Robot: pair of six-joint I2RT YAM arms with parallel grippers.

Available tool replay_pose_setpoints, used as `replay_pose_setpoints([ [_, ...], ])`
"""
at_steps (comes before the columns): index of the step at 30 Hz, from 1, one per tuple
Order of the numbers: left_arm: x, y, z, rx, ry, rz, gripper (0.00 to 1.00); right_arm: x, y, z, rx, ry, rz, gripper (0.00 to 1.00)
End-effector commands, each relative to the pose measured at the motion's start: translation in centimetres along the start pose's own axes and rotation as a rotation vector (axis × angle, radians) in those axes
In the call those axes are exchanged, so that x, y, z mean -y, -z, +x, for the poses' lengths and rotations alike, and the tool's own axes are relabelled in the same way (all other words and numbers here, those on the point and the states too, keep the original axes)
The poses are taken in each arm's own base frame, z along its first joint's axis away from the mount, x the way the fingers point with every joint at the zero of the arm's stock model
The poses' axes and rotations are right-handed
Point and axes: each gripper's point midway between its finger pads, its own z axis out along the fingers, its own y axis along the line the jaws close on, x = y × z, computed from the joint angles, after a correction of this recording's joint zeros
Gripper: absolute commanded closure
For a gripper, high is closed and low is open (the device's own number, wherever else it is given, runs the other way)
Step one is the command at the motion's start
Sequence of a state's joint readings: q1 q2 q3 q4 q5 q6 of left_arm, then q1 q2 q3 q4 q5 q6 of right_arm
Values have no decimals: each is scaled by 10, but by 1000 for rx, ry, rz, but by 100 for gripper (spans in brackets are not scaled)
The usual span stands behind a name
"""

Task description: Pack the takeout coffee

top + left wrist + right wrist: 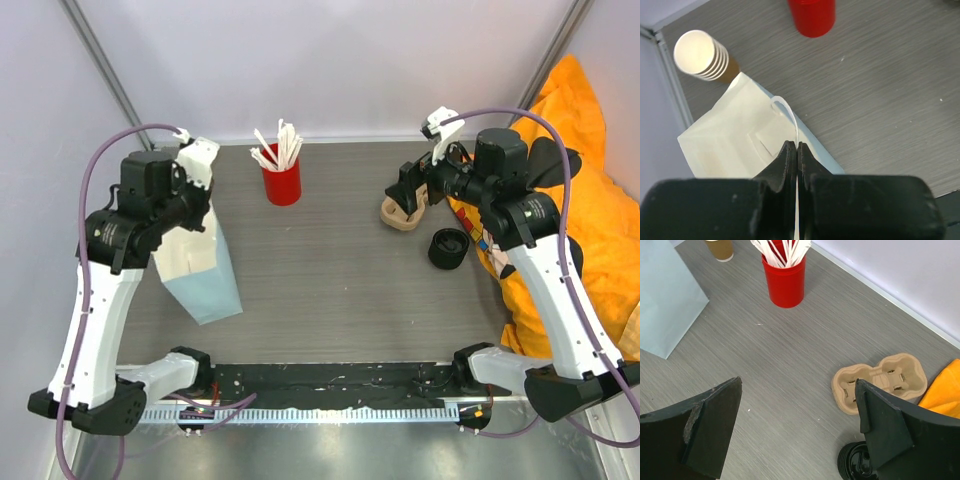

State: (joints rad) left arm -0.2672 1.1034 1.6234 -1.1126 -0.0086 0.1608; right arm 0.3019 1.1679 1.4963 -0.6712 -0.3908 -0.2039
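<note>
The stack of tan paper cups [701, 58] stands upright at the table's back left, behind the bag; it also shows in the right wrist view [720, 249] and is hidden by the left arm in the top view. My left gripper [796, 146] is shut on the thin white handle [786, 109] of a pale blue paper bag [205, 285], holding its mouth open above the cream inside [730, 135]. My right gripper [799, 385] is open and empty, hovering above the table by the moulded cup carrier [880, 381], at the right in the top view [410, 192].
A red cup of white sticks [282, 180] stands at the back middle. A stack of black lids [448, 248] lies near the carrier [403, 214]. An orange cloth [590, 200] covers the right edge. The bag [665, 295] stands at the left.
</note>
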Motion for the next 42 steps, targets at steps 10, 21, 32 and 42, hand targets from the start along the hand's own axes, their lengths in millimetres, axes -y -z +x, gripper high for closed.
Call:
replay_pose_setpoints([
  [10, 97, -22, -58, 124, -130, 324, 100, -1, 1, -19, 35, 52, 21, 0],
  [21, 126, -7, -96, 230, -143, 459, 99, 5, -5, -11, 11, 66, 48, 0],
  [32, 163, -5, -82, 190, -176, 598, 65, 49, -40, 28, -128, 151, 184, 0],
  [42, 160, 31, -94, 265, -193, 640, 3, 121, -70, 66, -275, 124, 203, 0],
])
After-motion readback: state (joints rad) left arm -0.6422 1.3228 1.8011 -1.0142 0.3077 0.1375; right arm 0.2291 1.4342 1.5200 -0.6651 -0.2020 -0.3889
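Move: The takeout bag hangs by its handle from the left fingers; its spot on the clear middle of the table lies about 20 cm to the right, level fore and aft, some 33 cm below. From that hand the red straw holder stands 29 cm ahead, 14 cm right, and the paper cups 27 cm ahead, 11 cm left. From the right hand the cup carrier lies 20 cm ahead, 6 cm right, 33 cm down, and the black lids 7 cm ahead, 15 cm right. The bag, still pinched by its handle, is swept rightward to mid-table by the left hand, which travels about 17 cm in all, turning clockwise some 35 degrees and rising slightly; over the last few centimetres its fingers open wide and let go. The right hand, open and almost still at first, then reaches forward and down, about 9 cm each, drifting right towards the cup carrier. ##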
